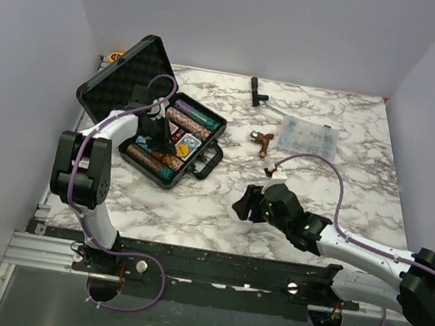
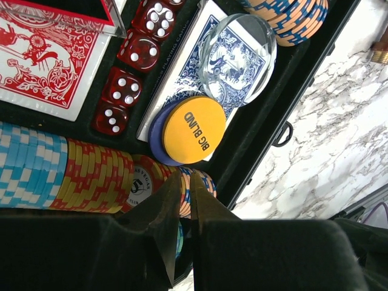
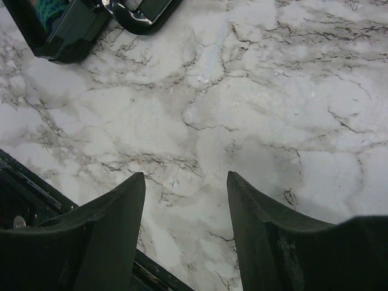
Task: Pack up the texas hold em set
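Observation:
The black briefcase (image 1: 107, 84) lies open at the back left, its foam-lined lid standing up. Inside are rows of poker chips (image 2: 91, 179), red dice (image 2: 130, 66), a red card deck (image 2: 42, 54), a blue card deck (image 2: 182, 79) under a clear round disc (image 2: 237, 57), and a yellow BIG BLIND button (image 2: 194, 130). My left gripper (image 2: 189, 182) reaches down into the case (image 1: 160, 133), its fingers shut over the orange-and-blue poker chips (image 2: 183, 197) standing on edge at the end of the second row from the near side. My right gripper (image 3: 186, 176) hangs open over bare marble (image 1: 242, 207).
A clear compartment box (image 1: 309, 136) sits at the back right, a small brown-and-red object (image 1: 262, 141) beside it and a black T-shaped tool (image 1: 258, 91) behind. The case's handle (image 1: 209, 162) juts toward the middle. Grey walls close in three sides.

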`<control>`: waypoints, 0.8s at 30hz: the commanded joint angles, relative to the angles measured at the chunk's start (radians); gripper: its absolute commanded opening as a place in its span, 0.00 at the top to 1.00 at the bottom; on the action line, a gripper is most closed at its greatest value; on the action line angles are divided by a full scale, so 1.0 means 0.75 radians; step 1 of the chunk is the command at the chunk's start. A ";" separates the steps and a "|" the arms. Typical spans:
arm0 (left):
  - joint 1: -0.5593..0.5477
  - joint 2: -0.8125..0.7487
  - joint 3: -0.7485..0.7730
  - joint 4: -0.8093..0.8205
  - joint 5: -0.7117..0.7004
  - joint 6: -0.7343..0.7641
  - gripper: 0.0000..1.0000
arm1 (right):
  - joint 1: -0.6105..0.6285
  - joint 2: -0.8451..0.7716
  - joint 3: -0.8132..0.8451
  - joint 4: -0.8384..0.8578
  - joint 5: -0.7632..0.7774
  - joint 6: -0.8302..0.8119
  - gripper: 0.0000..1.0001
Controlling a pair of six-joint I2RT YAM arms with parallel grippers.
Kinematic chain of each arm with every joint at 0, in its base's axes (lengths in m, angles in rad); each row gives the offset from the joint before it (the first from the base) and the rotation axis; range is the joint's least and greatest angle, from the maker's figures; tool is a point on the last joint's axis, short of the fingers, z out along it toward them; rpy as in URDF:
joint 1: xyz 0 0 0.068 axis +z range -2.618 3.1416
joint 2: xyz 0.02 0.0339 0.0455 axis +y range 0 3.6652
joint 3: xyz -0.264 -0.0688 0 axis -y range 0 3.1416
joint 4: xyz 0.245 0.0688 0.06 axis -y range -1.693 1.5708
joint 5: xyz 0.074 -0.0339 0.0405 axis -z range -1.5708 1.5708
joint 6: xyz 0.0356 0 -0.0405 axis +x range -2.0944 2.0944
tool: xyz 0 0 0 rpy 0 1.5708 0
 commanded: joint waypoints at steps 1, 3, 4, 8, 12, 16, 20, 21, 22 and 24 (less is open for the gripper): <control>0.015 0.006 -0.036 -0.006 -0.021 0.022 0.90 | -0.004 -0.027 -0.009 -0.006 -0.022 -0.019 0.41; 0.014 -0.004 -0.050 -0.010 -0.021 0.017 0.90 | -0.004 -0.037 -0.009 -0.012 -0.032 -0.024 0.41; 0.014 -0.005 -0.053 -0.024 -0.023 0.011 0.90 | -0.004 -0.045 -0.006 -0.021 -0.036 -0.028 0.41; 0.014 -0.035 -0.095 -0.036 -0.039 -0.022 0.88 | -0.004 -0.091 0.005 -0.047 -0.052 -0.041 0.41; 0.015 -0.080 -0.157 0.023 -0.076 -0.085 0.78 | -0.005 -0.146 0.017 -0.128 -0.081 -0.041 0.41; 0.013 -0.099 -0.184 0.058 -0.096 -0.145 0.68 | -0.004 -0.202 0.046 -0.206 -0.113 -0.029 0.41; 0.019 -0.110 -0.188 0.069 -0.130 -0.177 0.65 | -0.004 -0.282 0.084 -0.300 -0.116 -0.027 0.41; 0.019 -0.117 -0.185 0.060 -0.143 -0.178 0.65 | -0.004 -0.305 0.090 -0.320 -0.112 -0.027 0.41; 0.018 -0.136 -0.192 0.067 -0.137 -0.173 0.63 | -0.005 -0.323 0.093 -0.340 -0.106 -0.026 0.41; 0.017 -0.201 -0.225 0.101 -0.092 -0.171 0.57 | -0.004 -0.360 0.091 -0.362 -0.089 -0.027 0.41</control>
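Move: The red-to-blue end of the chip row, with a tilted red chip showing its face, lies almost under the left hand's closed tips, about 1 cm back and 2 cm below. From the left hand the Big Blind button is some 3 cm ahead and 2 cm right, the blue card deck 7 cm ahead and 5 cm right, the red deck 8 cm ahead and 6 cm left. From the right hand that row end is about 12 cm ahead, 26 cm left and some 5 cm lower. At the end of the chip row the left hand's nearly shut fingertips ease down and back about 1 cm onto the chips, then spread to roughly a third open over the row while the hand rises again by under 1 cm and turns slightly counter-clockwise. Meanwhile the empty right hand, still open, lifts about 4.5 cm off the bare table and draws back some 2 cm and a little right, away from the case. ##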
